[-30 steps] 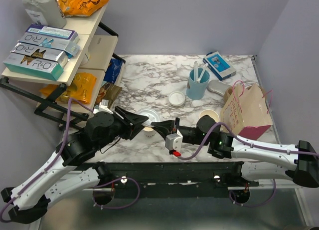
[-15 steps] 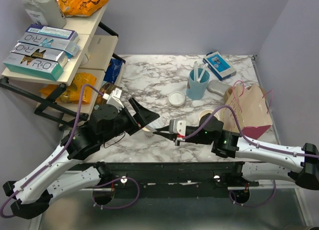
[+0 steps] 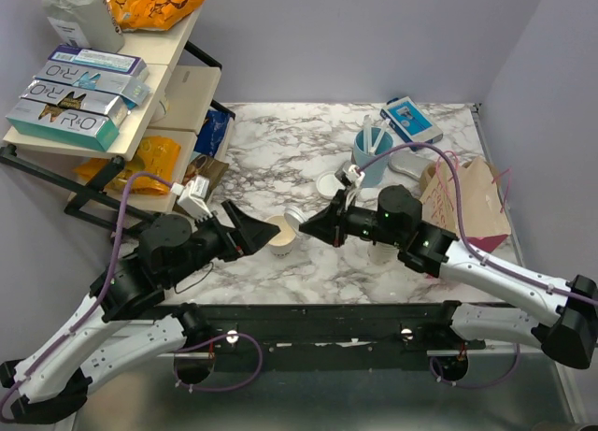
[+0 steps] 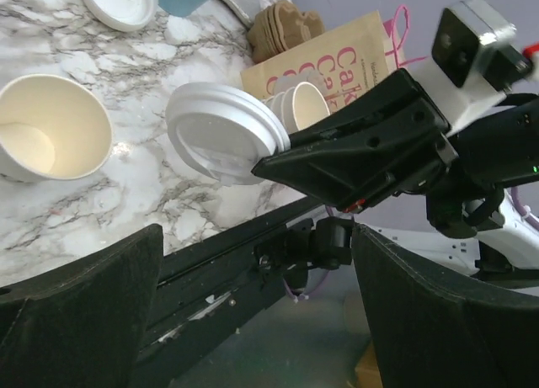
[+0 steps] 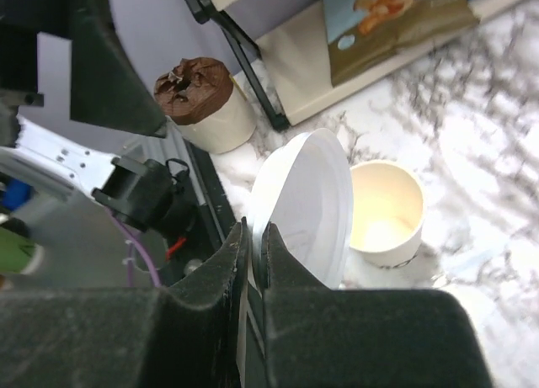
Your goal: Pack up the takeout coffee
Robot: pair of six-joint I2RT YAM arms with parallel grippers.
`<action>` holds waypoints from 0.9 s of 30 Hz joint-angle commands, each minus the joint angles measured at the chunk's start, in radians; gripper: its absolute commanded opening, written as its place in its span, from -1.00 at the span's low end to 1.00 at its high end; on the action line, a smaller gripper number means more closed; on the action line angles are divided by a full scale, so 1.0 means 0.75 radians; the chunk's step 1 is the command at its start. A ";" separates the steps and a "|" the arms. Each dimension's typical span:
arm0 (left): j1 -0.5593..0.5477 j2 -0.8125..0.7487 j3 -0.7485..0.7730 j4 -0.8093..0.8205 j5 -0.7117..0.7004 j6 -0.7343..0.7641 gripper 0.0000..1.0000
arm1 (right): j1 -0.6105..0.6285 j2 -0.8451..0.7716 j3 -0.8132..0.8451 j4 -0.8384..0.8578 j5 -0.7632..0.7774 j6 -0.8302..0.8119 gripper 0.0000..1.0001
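Observation:
The takeout coffee's paper cup (image 3: 280, 237) stands lidless on the marble, cream inside (image 4: 46, 127), with dark print low on its side (image 5: 386, 215). My right gripper (image 3: 311, 227) (image 5: 253, 232) is shut on the rim of its round white lid (image 3: 293, 216) (image 5: 307, 203). The lid (image 4: 223, 131) is held tilted on edge just right of the cup, above the table. My left gripper (image 3: 257, 233) (image 4: 257, 236) stands wide open just left of the cup, with nothing between its fingers.
A brown paper bag (image 3: 467, 207) (image 4: 337, 55) with pink lettering stands at the right. A stack of lidless cups (image 4: 299, 106) sits beside it. A light-blue mug (image 3: 371, 158), a loose lid (image 3: 330, 183) and a blue box (image 3: 411, 121) lie behind. A stocked shelf (image 3: 112, 94) fills the left.
My left gripper opened wide and stayed to the left of the cup. My right gripper turned almost in place beside the cup, carrying the lid.

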 commanded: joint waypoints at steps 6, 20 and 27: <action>-0.002 -0.046 -0.162 -0.378 -0.378 -0.226 0.98 | -0.053 0.253 0.205 -0.048 -0.241 0.400 -0.87; 0.006 -0.151 -0.452 0.000 -0.398 -0.210 0.98 | -0.196 0.584 0.347 -0.048 -0.333 0.506 -0.82; 0.100 -0.059 -0.479 0.082 -0.329 -0.185 0.98 | -0.252 0.711 0.396 -0.048 -0.442 0.521 -0.80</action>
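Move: The open paper cup, where the right hand is taking its pinched lid, stands about 5 cm ahead of that hand, 6 cm left and 16 cm below. From the right hand, the spare lid on the table is some 21 cm ahead and 6 cm right; the cup stack 3 cm ahead and 17 cm right. From the empty left hand the cup lies about 3 cm ahead, 5 cm right and 19 cm below. Right hand carries the lid forward, down and left towards the cup; open left hand sinks about 13 cm. ##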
